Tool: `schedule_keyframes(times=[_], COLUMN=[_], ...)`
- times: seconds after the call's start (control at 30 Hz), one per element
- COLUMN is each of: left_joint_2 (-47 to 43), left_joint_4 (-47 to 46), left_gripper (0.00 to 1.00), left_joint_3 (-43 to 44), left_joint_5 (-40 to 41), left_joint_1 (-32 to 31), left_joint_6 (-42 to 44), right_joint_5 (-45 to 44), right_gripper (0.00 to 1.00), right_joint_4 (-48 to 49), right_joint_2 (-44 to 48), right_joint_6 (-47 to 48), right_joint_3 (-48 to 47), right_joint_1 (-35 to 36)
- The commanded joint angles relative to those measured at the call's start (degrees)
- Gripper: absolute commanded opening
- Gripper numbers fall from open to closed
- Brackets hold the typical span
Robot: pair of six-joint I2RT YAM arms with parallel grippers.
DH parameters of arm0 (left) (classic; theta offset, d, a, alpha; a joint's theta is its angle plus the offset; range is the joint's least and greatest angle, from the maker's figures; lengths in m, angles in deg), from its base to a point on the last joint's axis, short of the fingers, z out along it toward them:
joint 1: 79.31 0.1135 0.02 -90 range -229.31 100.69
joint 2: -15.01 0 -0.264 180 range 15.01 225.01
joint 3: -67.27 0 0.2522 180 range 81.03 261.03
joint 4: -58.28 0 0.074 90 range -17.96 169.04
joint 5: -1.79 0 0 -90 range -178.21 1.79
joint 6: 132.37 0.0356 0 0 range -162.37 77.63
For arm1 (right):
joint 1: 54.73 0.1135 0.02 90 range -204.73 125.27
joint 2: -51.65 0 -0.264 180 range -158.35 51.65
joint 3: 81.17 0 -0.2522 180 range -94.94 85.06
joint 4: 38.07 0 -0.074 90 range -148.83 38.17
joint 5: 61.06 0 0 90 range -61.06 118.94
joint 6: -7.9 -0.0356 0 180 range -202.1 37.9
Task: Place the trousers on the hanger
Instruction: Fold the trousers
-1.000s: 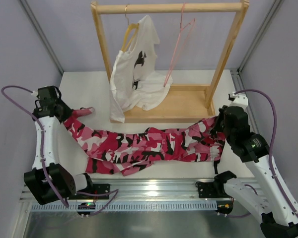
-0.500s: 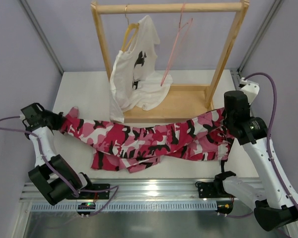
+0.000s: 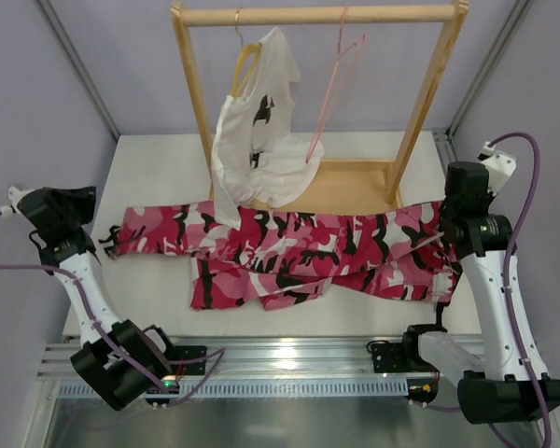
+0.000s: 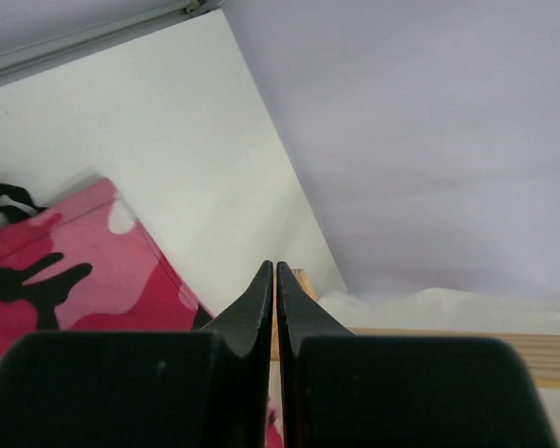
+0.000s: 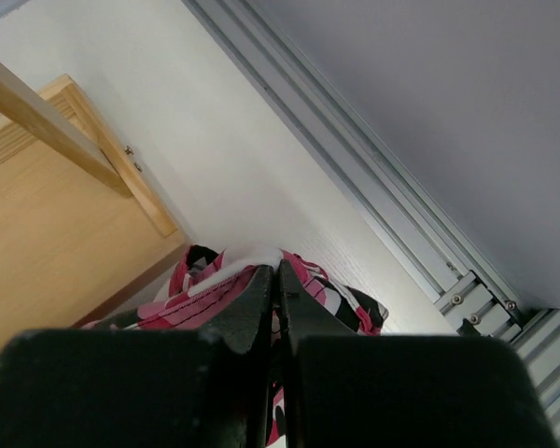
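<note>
The pink, white and black camouflage trousers [image 3: 299, 247] are stretched out lengthwise, held only by my right gripper, just in front of the wooden rack's base. My left gripper [image 3: 101, 241] is shut on nothing; in the left wrist view its fingertips [image 4: 274, 266] are pressed together, with camouflage cloth [image 4: 65, 261] beside them. My right gripper [image 3: 445, 233] is shut on the waist end; the right wrist view shows cloth [image 5: 336, 289] bunched around the closed tips [image 5: 275, 269]. The thin pink wire hanger [image 3: 331, 93] hangs bare on the rack's top bar, right of centre.
The wooden rack [image 3: 308, 15] stands at the back, its base board [image 3: 355, 191] right behind the trousers. A white T-shirt [image 3: 257, 140] on a wooden hanger hangs at the rack's left, its hem touching the trousers' upper edge. An aluminium rail [image 3: 280, 359] runs along the near edge.
Both arms have swung outward and back. The trousers, stretched out between my grippers before, are now pulled straighter and flatter and lie closer to the rack.
</note>
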Motion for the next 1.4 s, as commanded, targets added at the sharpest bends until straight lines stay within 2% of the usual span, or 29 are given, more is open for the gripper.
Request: schedule_keyframes(times=[0.0,0.13,0.23,0.3,0.37,0.4,0.47,0.5,0.53,0.63,0.8,0.9,0.97,1.07,1.2,1.23,1.37], left_joint_2=[1.78,2.32,5.73,10.02,13.28,16.00,19.35,20.85,24.86,31.82,40.01,46.51,48.19,49.24,52.75,53.81,60.83], left_joint_4=[-10.27,-10.37,0.12,2.27,6.56,7.55,11.92,14.56,17.11,21.27,18.63,17.50,18.80,20.74,21.97,23.28,29.51], left_gripper=[0.01,0.00,0.00,0.03,0.12,0.27,0.47,0.57,0.59,0.61,0.57,0.59,0.61,0.69,0.73,0.74,0.75], left_joint_3=[-4.29,-6.32,-2.72,-1.93,0.09,0.62,3.60,5.44,7.81,15.72,18.10,20.92,22.50,24.61,28.65,31.80,39.02], left_joint_5=[-0.69,0.28,0.63,0.01,0.45,1.15,6.58,10.08,13.16,17.94,12.94,7.69,9.23,15.29,16.27,20.01,18.65], left_joint_1=[0.41,0.58,0.49,-0.12,-0.56,-1.61,-3.98,-7.30,-9.07,-13.56,-14.80,-14.80,-14.97,-15.59,-16.29,-16.73,-17.61], left_joint_6=[-3.60,-1.93,2.19,4.74,6.06,6.77,7.91,8.79,9.93,9.68,7.56,10.19,10.46,8.72,6.07,5.98,6.68], right_joint_5=[0.85,2.09,2.17,3.66,5.51,7.08,8.67,9.37,10.60,12.89,12.55,11.85,10.88,10.35,12.02,12.10,11.67], right_gripper=[0.04,0.04,0.04,0.04,0.04,0.04,0.04,0.04,0.04,0.04,0.04,0.04,0.04,0.04,0.04,0.04,0.04], right_joint_4=[7.02,9.67,8.44,8.44,9.23,10.01,10.55,10.98,11.16,12.04,10.82,9.85,9.76,10.19,9.93,10.02,10.37], right_joint_2=[-1.42,-4.15,-5.82,-5.47,-3.54,-2.84,-1.26,-0.82,-0.55,-0.46,-5.54,-7.14,-6.36,-4.42,-3.54,-3.45,-3.45], right_joint_6=[1.99,3.30,3.05,2.43,1.73,1.46,0.85,0.76,0.67,1.02,2.07,1.90,1.99,1.64,1.20,1.29,1.72], right_joint_3=[-1.30,-0.94,-0.86,0.45,1.77,3.00,3.97,4.85,5.29,6.61,4.26,2.40,2.31,3.36,3.45,3.54,4.41], right_joint_1=[-0.53,-0.79,-0.79,-0.79,-0.79,-0.79,-0.79,-0.79,-0.71,-0.79,-0.79,-0.71,-0.79,-0.79,-0.79,-0.79,-0.79])
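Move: The near-left trouser-leg end lies flat: its far corner is about 12 cm ahead of the left hand, about 1 cm to its left and some 26 cm below. The black ties lie nearly 8 cm back from that corner and 3 cm farther left; the hanging white shirt is roughly 35 cm to its right, 8 cm farther out. From the right hand the corner is around 90 cm left, 17 cm ahead and 27 cm below. The leg-end corner is what the left hand drops to, going down some 24 cm and forward about 11 cm as it tips to point steeply downwards and opens its shut fingers to about three quarters, ending with the corner between them; whether they touch can't be seen. The right hand, still pinching the waist end, sinks and eases forward and left about 4 cm. ##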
